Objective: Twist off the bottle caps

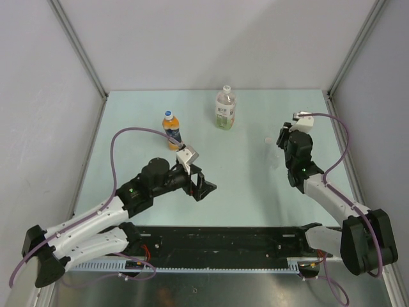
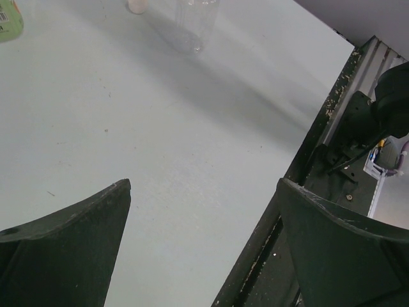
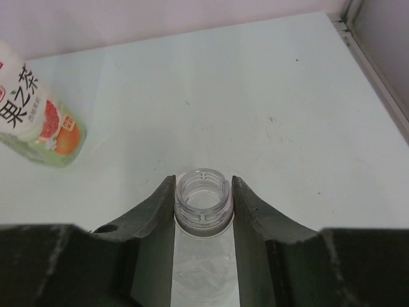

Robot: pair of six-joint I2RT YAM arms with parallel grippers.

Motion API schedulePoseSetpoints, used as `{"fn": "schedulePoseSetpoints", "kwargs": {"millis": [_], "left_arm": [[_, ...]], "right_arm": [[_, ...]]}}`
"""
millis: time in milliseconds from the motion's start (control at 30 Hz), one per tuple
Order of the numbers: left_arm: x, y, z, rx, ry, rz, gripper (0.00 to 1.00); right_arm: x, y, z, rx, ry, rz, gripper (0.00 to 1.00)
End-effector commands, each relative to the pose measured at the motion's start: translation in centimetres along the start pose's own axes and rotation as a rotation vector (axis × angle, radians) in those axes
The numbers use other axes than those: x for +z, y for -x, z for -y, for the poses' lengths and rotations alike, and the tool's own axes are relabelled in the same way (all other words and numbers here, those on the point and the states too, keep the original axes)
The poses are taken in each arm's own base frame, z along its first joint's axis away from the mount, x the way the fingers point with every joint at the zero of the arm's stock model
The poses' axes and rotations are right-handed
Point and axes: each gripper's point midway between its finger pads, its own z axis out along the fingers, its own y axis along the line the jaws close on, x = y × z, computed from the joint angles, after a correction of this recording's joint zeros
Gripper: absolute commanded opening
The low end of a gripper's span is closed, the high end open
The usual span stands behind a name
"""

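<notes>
My right gripper is shut on the threaded neck of a clear bottle. The mouth of that bottle is open and has no cap on it. In the top view the right gripper hangs over it at the right of the table. The clear bottle's body shows faintly in the left wrist view. An orange bottle carries a blue cap. A green-labelled bottle carries a whitish cap. My left gripper stands open and empty, well above the table.
A small pale round thing lies at the top edge of the left wrist view; what it is I cannot tell. The green-labelled bottle stands left of the right gripper. A black rail runs along the near edge. Metal posts frame the walls.
</notes>
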Motion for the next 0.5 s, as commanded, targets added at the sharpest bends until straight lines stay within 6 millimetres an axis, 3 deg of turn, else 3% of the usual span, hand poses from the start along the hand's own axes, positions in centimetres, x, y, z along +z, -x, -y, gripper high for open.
{"fn": "schedulePoseSetpoints", "kwargs": {"millis": [0,267,300,400,467], "left_arm": [[-0.3,0.2,0.3,0.017,-0.018,0.018,0.99],[-0.2,0.1,0.0,0.022,-0.002,0.017,0.99],[-0.2,0.1,-0.1,0.022,0.006,0.017,0.99],[-0.1,-0.1,-0.5,0.019,0.027,0.012,0.99],[0.0,-0.2,-0.7,0.012,0.038,0.009,0.99]], "right_arm": [[0.5,0.1,1.8,0.041,-0.102,0.023,0.0],[-0.2,0.3,0.2,0.016,0.014,0.005,0.11],[-0.3,0.3,-0.1,0.013,0.032,0.003,0.2],[-0.8,0.5,-0.6,0.019,0.067,0.0,0.62],[-1.0,0.9,-1.0,0.022,0.095,0.006,0.78]]}}
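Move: The right fingers are shut on the neck of the uncapped clear bottle, whose middle lies directly below the hand by about 9 cm. A loose cap lies on the table some 9 cm ahead of that hand and 3 cm to its left. The green bottle is roughly 19 cm ahead and 22 cm left of the right hand. From the left hand, the clear bottle is about 20 cm ahead and 30 cm to the right. The right hand sways about 1 cm right and back left, then opens its fingers to release the bottle neck. ##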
